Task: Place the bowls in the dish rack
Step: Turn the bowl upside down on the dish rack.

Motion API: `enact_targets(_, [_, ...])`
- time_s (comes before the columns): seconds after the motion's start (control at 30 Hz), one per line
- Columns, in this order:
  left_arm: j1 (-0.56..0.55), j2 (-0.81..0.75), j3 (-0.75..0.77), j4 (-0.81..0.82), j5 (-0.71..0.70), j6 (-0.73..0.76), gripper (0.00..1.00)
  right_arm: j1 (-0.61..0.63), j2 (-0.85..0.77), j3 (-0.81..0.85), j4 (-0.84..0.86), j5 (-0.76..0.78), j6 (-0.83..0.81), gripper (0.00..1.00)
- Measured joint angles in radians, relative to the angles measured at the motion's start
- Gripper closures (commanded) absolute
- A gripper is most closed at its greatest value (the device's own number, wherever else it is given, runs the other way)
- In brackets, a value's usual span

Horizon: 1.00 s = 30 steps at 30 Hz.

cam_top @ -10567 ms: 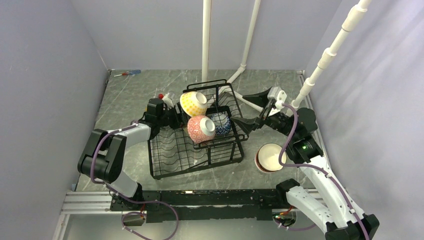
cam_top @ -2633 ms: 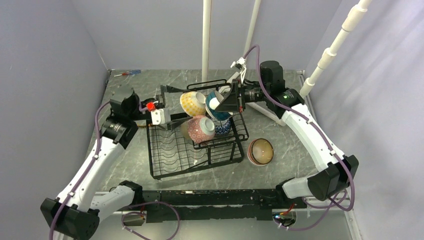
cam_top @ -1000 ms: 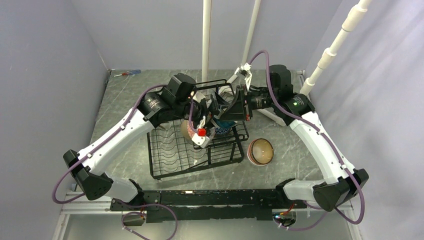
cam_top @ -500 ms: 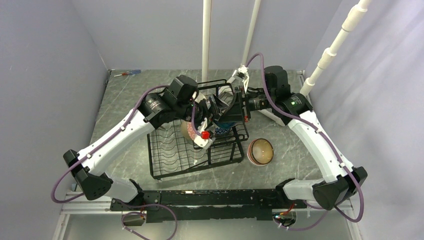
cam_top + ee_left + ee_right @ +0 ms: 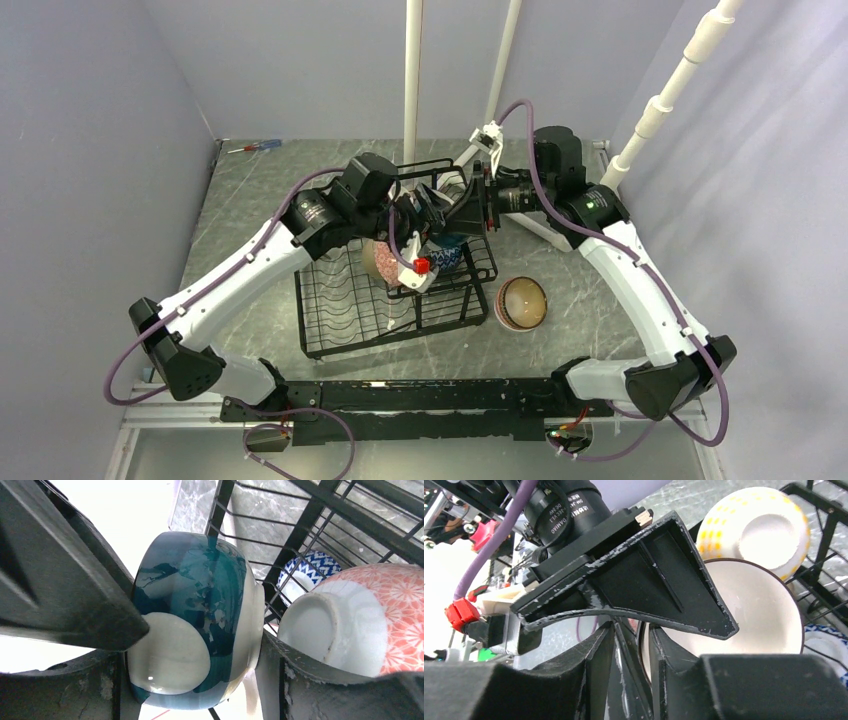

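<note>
A teal bowl (image 5: 200, 610) hangs on its side over the upper tier of the black dish rack (image 5: 340, 310). My left gripper (image 5: 192, 680) is shut on it, one finger at each side. My right gripper (image 5: 631, 635) stands open, its fingers straddling the same bowl's rim (image 5: 744, 615) from the right. In the top view the two grippers (image 5: 425, 215) (image 5: 462, 215) meet and hide this bowl. The pink-red bowl (image 5: 380, 620), blue-white zigzag bowl (image 5: 305, 570) and yellow dotted bowl (image 5: 759, 525) lie in the rack. A brown striped bowl (image 5: 521, 303) sits on the table to the rack's right.
White pipe stands (image 5: 412, 80) (image 5: 660, 110) rise behind and to the right of the rack. A screwdriver (image 5: 255, 146) lies at the far left corner. Grey walls close in the table on three sides.
The left gripper has closed in on the teal bowl. The right gripper's jaws, shut on the rim earlier, have parted. Both arms stay over the rack's upper tier.
</note>
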Motion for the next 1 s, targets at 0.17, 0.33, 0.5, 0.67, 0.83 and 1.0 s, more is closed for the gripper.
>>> enact_targets(0.17, [0.0, -0.002, -0.031, 0.038, -0.048, -0.035, 0.97, -0.023, -0.001, 0.0, 0.031, 0.021, 0.015, 0.58])
enact_targets(0.33, [0.0, -0.009, -0.037, 0.045, -0.068, -0.079, 0.98, -0.055, -0.001, -0.003, 0.051, 0.023, 0.024, 0.53])
enact_targets(0.5, [0.0, -0.025, -0.047, 0.052, -0.093, -0.145, 0.98, -0.101, -0.029, -0.048, 0.098, 0.038, 0.058, 0.27])
enact_targets(0.67, [0.0, -0.035, -0.052, 0.106, -0.132, -0.246, 0.97, -0.134, -0.086, -0.088, 0.142, 0.074, 0.09, 0.13])
enact_targets(0.83, [0.002, -0.05, -0.065, 0.174, -0.163, -0.356, 0.97, -0.158, -0.154, -0.119, 0.201, 0.116, 0.122, 0.01])
enact_targets(1.0, [0.005, -0.072, -0.089, 0.234, -0.188, -0.462, 0.97, -0.171, -0.198, -0.148, 0.235, 0.156, 0.14, 0.0])
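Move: My left hand already holds the teal bowl. The free spot on the dish rack's upper tier lies roughly 6 cm ahead, 3 cm right and 12 cm below it. Around that, counted from my left hand, are the yellow bowl about 5 cm ahead and 8 left, the pink bowl 6 back and 6 left, and the blue bowl 2 back and 4 right, lower down. My right hand has the teal bowl's middle about 4 cm ahead, 4 left and 3 below. I open my right fingers, already slack around the teal bowl's rim, to full width and draw that hand clear, first forward, then about 5 cm right and up, turning clockwise some 20 degrees. My left hand keeps its grip, dips slightly while easing forward, then rises, swinging its fingers forward about 20 degrees counter-clockwise and tilting them up. ##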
